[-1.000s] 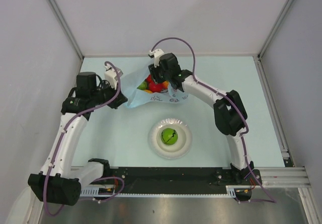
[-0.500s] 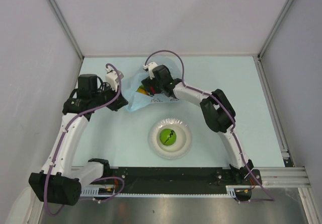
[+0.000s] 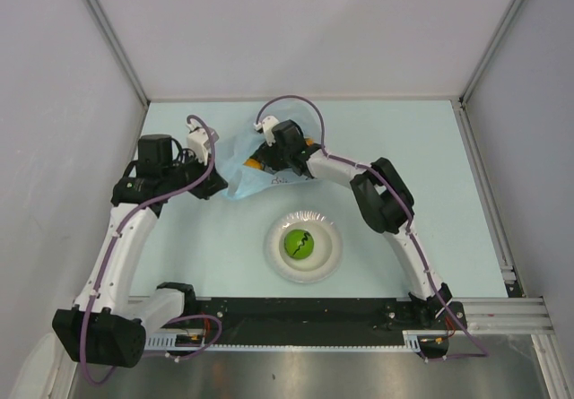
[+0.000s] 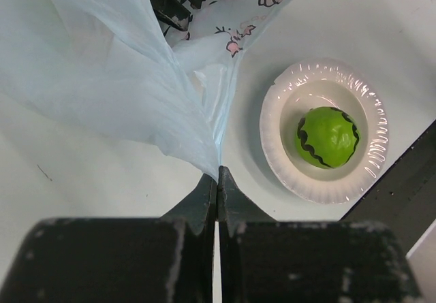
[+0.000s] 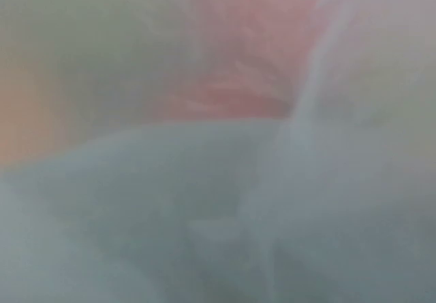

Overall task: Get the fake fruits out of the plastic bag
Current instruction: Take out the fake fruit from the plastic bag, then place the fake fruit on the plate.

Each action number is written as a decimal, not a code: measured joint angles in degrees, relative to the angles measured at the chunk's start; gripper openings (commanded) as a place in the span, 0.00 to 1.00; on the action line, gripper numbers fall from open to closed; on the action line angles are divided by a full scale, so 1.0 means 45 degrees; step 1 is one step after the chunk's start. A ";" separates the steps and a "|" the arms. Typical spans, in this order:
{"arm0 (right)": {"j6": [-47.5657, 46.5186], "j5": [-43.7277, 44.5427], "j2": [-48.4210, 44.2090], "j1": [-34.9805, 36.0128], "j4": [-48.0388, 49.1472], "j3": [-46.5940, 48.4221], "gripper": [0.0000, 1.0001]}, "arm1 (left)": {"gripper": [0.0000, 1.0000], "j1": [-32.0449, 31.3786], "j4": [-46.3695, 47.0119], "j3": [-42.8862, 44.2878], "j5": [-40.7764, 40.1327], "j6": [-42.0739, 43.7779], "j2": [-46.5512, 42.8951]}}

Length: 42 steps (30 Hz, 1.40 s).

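Observation:
The light-blue plastic bag (image 3: 235,168) lies at the back left of the table, its printed side showing in the left wrist view (image 4: 102,78). My left gripper (image 4: 218,175) is shut on a pinched corner of the bag (image 3: 215,182). My right gripper (image 3: 269,155) is pushed into the bag's mouth, and its fingers are hidden by the film. A bit of orange fruit (image 3: 256,161) shows beside it. The right wrist view is a blur of bag film with a red patch (image 5: 238,65) behind it. One green fake fruit (image 3: 300,244) sits on a white plate (image 3: 273,248).
The plate (image 4: 272,136) with the green fruit (image 4: 327,137) lies just in front of the bag, between the two arms. White walls close in the table at the back and on both sides. A black rail runs along the near edge (image 3: 296,314).
My right gripper has moved down deeper into the bag, covering the red fruits that showed a second ago. The left gripper has kept its hold in place.

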 measured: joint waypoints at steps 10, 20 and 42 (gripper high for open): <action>-0.0311 -0.1632 -0.1851 0.0000 -0.0340 -0.1545 0.29 | 0.00 0.0121 0.0622 -0.0432 0.0083 -0.0311 -0.0024; -0.0646 -0.4376 -0.6800 0.0408 -0.0826 -0.4750 0.26 | 0.00 0.0131 0.1540 -0.0549 0.0092 -0.0714 0.0325; -0.4643 -0.6339 -1.2677 -0.1059 -0.6057 -1.0559 0.25 | 0.00 0.0131 0.1826 -0.0792 0.0185 -0.1064 0.0219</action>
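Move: The right hand is inside the plastic bag with its fingers already set on the pomegranate. The bag's middle lies about 4 cm to its right, level with it, and a yellow fruit 4 cm left and 2 cm back. Its goal, the plate, lies about 29 cm back and 10 cm right, 4 cm lower; the watermelon in it is 29 cm back and 8 cm right. From the left hand the plate is some 18 cm right, 5 cm back and 22 cm below. Keeping the pomegranate pinched, the right hand draws it back and up out of the bag, rising about 13 cm, then swings right and farther back towards the plate (some 25 cm back in all) and sinks towards its far right rim, turning roughly 30 degrees counter-clockwise. The left fingers keep pinching the bag's corner and ease forward about 2 cm. ##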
